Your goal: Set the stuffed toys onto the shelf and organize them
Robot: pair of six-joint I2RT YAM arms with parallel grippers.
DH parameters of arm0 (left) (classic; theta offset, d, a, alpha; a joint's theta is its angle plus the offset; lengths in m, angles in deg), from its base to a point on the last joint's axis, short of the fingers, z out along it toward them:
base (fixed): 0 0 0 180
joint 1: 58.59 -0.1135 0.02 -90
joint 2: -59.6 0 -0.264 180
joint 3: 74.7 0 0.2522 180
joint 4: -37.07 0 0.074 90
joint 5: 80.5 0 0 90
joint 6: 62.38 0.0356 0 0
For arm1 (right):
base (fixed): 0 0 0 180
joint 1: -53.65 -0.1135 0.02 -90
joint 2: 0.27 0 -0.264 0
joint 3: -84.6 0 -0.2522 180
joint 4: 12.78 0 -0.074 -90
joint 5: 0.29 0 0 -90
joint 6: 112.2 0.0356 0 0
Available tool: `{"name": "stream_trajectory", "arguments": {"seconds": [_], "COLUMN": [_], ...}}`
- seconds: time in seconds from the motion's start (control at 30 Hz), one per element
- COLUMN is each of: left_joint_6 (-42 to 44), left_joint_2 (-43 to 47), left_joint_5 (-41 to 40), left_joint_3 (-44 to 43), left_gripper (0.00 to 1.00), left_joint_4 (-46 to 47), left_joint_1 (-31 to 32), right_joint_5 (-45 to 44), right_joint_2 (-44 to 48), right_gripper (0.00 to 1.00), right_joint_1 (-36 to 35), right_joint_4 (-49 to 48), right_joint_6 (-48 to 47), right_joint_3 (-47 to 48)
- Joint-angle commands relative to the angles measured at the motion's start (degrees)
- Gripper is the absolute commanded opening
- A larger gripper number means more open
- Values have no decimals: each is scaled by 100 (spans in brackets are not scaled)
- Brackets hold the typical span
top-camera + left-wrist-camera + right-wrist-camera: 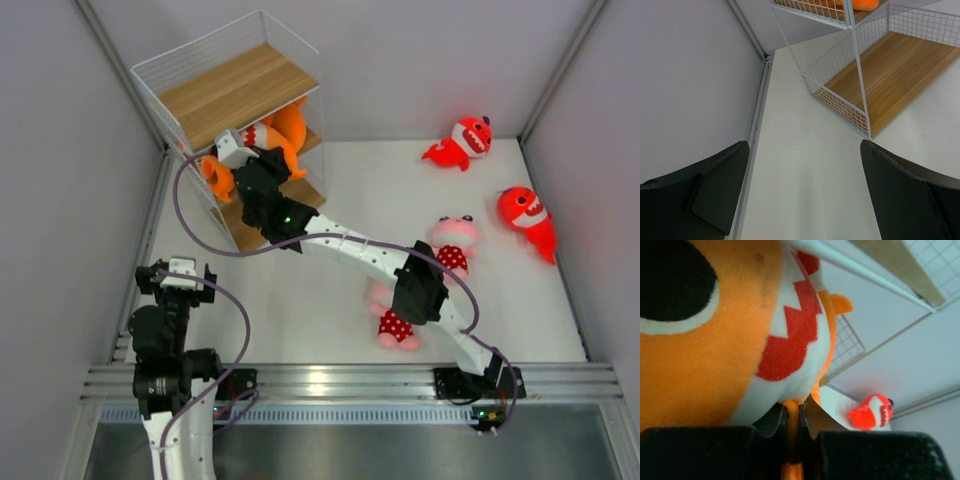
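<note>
My right arm reaches across the table to the shelf (235, 90) at the back left. Its gripper (248, 152) is shut on an orange shark (283, 128) at the middle tier. In the right wrist view the orange shark (715, 340) with its red and white toothy mouth fills the left of the frame, and the right gripper (792, 417) pinches a thin orange part of it. More orange plush (215, 178) shows at the shelf's left edge. On the table lie two red sharks (462, 140) (528, 215) and two pink animals in dotted dresses (455, 240) (395, 322). My left gripper (180, 277) (805, 195) stands open and holds nothing.
Grey walls close in the table on the left, back and right. The shelf's bottom board (895, 70) lies just ahead and right of my left gripper. The right arm's forearm passes over the nearer pink animal. A metal rail (340, 380) runs along the near edge.
</note>
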State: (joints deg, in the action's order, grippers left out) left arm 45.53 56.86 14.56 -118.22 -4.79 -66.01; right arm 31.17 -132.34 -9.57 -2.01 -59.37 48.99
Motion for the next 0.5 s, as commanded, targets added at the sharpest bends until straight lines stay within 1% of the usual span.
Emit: {"name": "stream_trajectory", "arguments": {"seconds": [0.0,0.07,0.13,0.17,0.2,0.27,0.3,0.33,0.4,0.43,0.47], "left_joint_6": [-77,-69,-60,-60,-68,-60,-60,-60,-51,-51,-42], "left_joint_2": [55,81,99,99,99,125,134,125,125,134,134], "left_joint_5": [-23,-32,-23,-31,-40,-40,-31,-23,-23,-23,-23], "left_joint_3": [31,49,49,40,40,58,58,58,58,67,67], "left_gripper": [99,99,99,99,99,99,99,99,99,99,99], "left_joint_4": [287,296,287,287,287,287,279,287,287,287,279], "left_joint_1": [13,13,21,13,13,13,13,13,13,13,21], "right_joint_5": [-1059,-1281,-1510,-1598,-1825,-2011,-2021,-1968,-1645,-1512,-1415], "right_joint_2": [226,217,165,155,147,286,392,619,805,971,1042], "right_gripper": [0,0,0,0,0,0,0,0,0,0,0], "right_joint_1": [3,47,82,108,134,213,222,214,170,100,73], "right_joint_4": [-956,-1500,-1652,-1749,-2106,-2643,-2820,-2578,-1736,-958,-811], "right_joint_6": [-1185,-1930,-2389,-2540,-2706,-3119,-3104,-2642,-1790,-1089,-943], "right_joint_3": [201,42,-107,-160,-343,-677,-1018,-1100,-909,-829,-794]}}
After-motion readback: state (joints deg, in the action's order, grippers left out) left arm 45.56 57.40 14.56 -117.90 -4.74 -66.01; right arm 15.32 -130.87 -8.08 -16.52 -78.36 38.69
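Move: The right hand already grips an orange shark at the middle shelf, whose board centre lies about 4 cm ahead and 6 cm below. One shelved orange shark is some 7 cm left, 2 cm back and 3 cm lower; another about 6 cm right, 6 cm ahead and slightly lower. From the left hand, that board is roughly 25 cm ahead, 14 cm right and 4 cm higher. The right arm swings the still-pinched shark some 7 cm right, arcing up then down, yawing clockwise about 20 degrees. ##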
